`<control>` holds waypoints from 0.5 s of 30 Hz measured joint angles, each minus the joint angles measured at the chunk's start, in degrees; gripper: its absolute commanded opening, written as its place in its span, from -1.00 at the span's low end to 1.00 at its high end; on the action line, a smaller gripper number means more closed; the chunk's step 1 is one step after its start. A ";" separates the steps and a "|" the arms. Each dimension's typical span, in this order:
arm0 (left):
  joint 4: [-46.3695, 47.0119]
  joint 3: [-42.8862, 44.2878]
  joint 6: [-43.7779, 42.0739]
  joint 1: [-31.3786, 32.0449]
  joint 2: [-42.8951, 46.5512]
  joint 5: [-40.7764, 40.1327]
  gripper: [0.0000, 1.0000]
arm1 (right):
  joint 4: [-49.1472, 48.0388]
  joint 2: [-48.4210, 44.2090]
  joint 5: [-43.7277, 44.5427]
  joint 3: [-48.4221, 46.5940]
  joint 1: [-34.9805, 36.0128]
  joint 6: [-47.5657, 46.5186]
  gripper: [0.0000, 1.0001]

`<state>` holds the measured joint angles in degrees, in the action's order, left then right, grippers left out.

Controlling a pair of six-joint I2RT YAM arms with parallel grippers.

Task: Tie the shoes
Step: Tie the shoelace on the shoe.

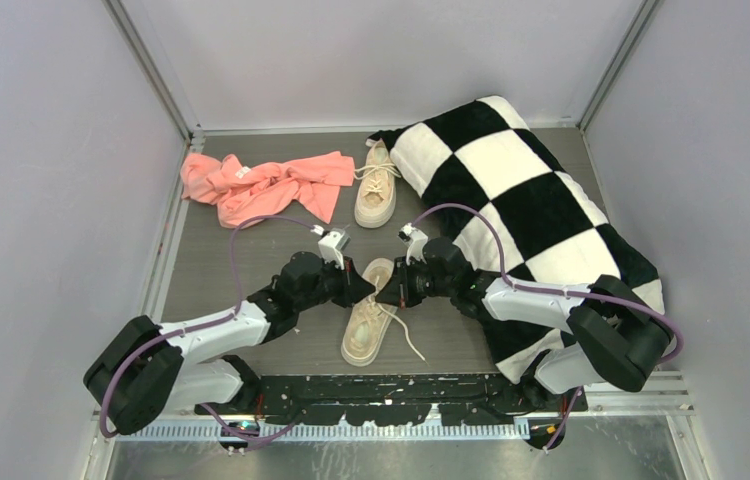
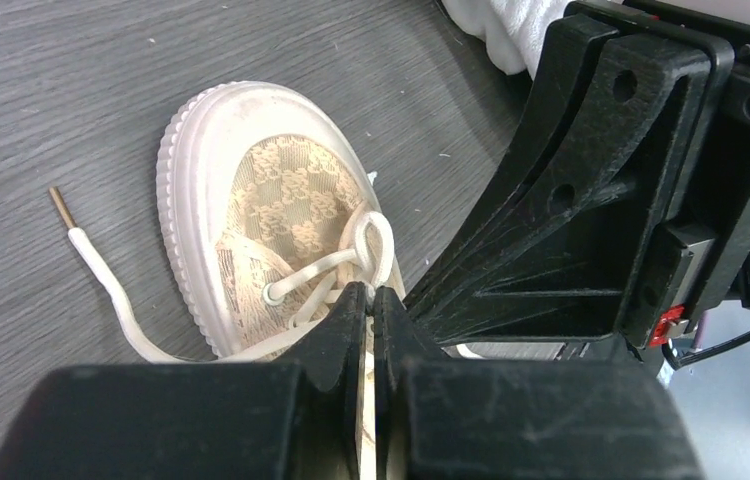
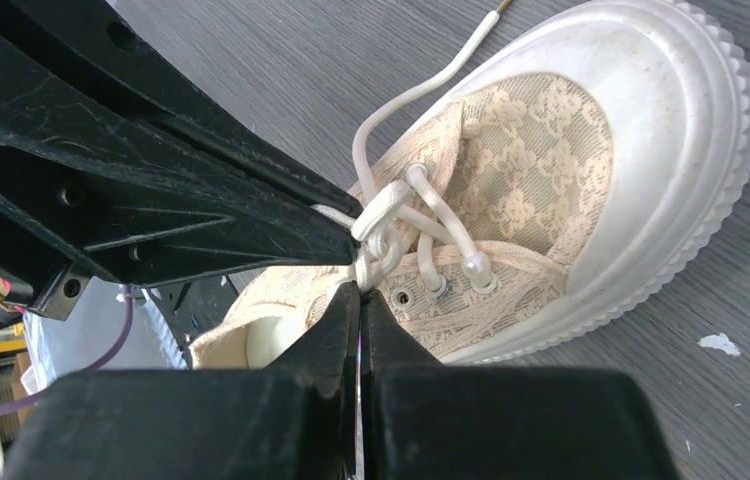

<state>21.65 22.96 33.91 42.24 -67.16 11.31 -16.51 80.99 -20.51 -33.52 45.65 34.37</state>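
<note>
The near shoe [image 1: 367, 328] lies mid-table, its toe [image 2: 251, 190] pointing away from the arms, with its cream laces crossed in a knot [image 2: 369, 245] over the lace-patterned upper [image 3: 541, 170]. My left gripper [image 2: 373, 293] is shut on a lace strand just below that knot. From the other side my right gripper [image 3: 361, 290] is shut on another lace strand by the knot [image 3: 381, 225]. The two grippers meet tip to tip over the shoe [image 1: 377, 290]. One loose lace end [image 2: 63, 207] trails on the table. The second shoe [image 1: 378, 187] stands farther back, laces tied in a bow.
A pink cloth [image 1: 266, 185] lies bunched at the back left. A black-and-white checkered pillow [image 1: 531, 205] covers the right side, under my right arm. Grey walls close in the table on three sides.
</note>
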 measured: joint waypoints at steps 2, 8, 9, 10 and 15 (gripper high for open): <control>-0.02 0.00 -0.13 0.00 0.00 0.02 -0.99 | -0.07 0.00 0.02 0.02 0.00 0.04 -0.98; -0.24 0.00 -0.59 0.00 0.52 -0.20 -0.99 | 0.33 -0.66 0.66 0.26 -0.04 0.66 -0.09; -0.37 0.00 -0.81 0.00 0.85 -0.28 -0.99 | 0.63 -1.29 1.01 0.46 -0.09 0.68 -0.05; -0.46 0.00 -0.92 0.00 1.07 -0.35 -0.99 | 0.94 -1.88 1.27 0.59 -0.13 0.90 -0.01; -0.72 -0.24 -1.14 0.00 2.45 -0.61 -0.99 | 2.23 -5.97 3.85 0.85 -0.13 1.16 0.05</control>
<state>20.93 22.72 32.77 42.24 -64.71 10.70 -14.28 75.02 -16.67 -32.67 45.52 35.53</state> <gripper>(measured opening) 0.022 0.509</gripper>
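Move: My left fingers already pinch the shoelace loop. The shoe's middle is about 4 cm back of them, 1 cm left and 6 cm below. From my right fingertips, shut on the lace just beside, the loop is roughly 1 cm to the left and level with them; the shoe's middle is some 3 cm back, 3 cm left and 5 cm below. The loose lace end lies about 12 cm back and 8 cm right of my right hand, the other shoe roughly 22 cm ahead and 1 cm left. I open my right fingers from shut to about half and let go of the lace, then draw that hand up about 2 cm and 1 cm to the right, away from the loop, turning it slightly clockwise. My left hand stays shut on its loop and, after holding still at first, eases up about 1 cm. ##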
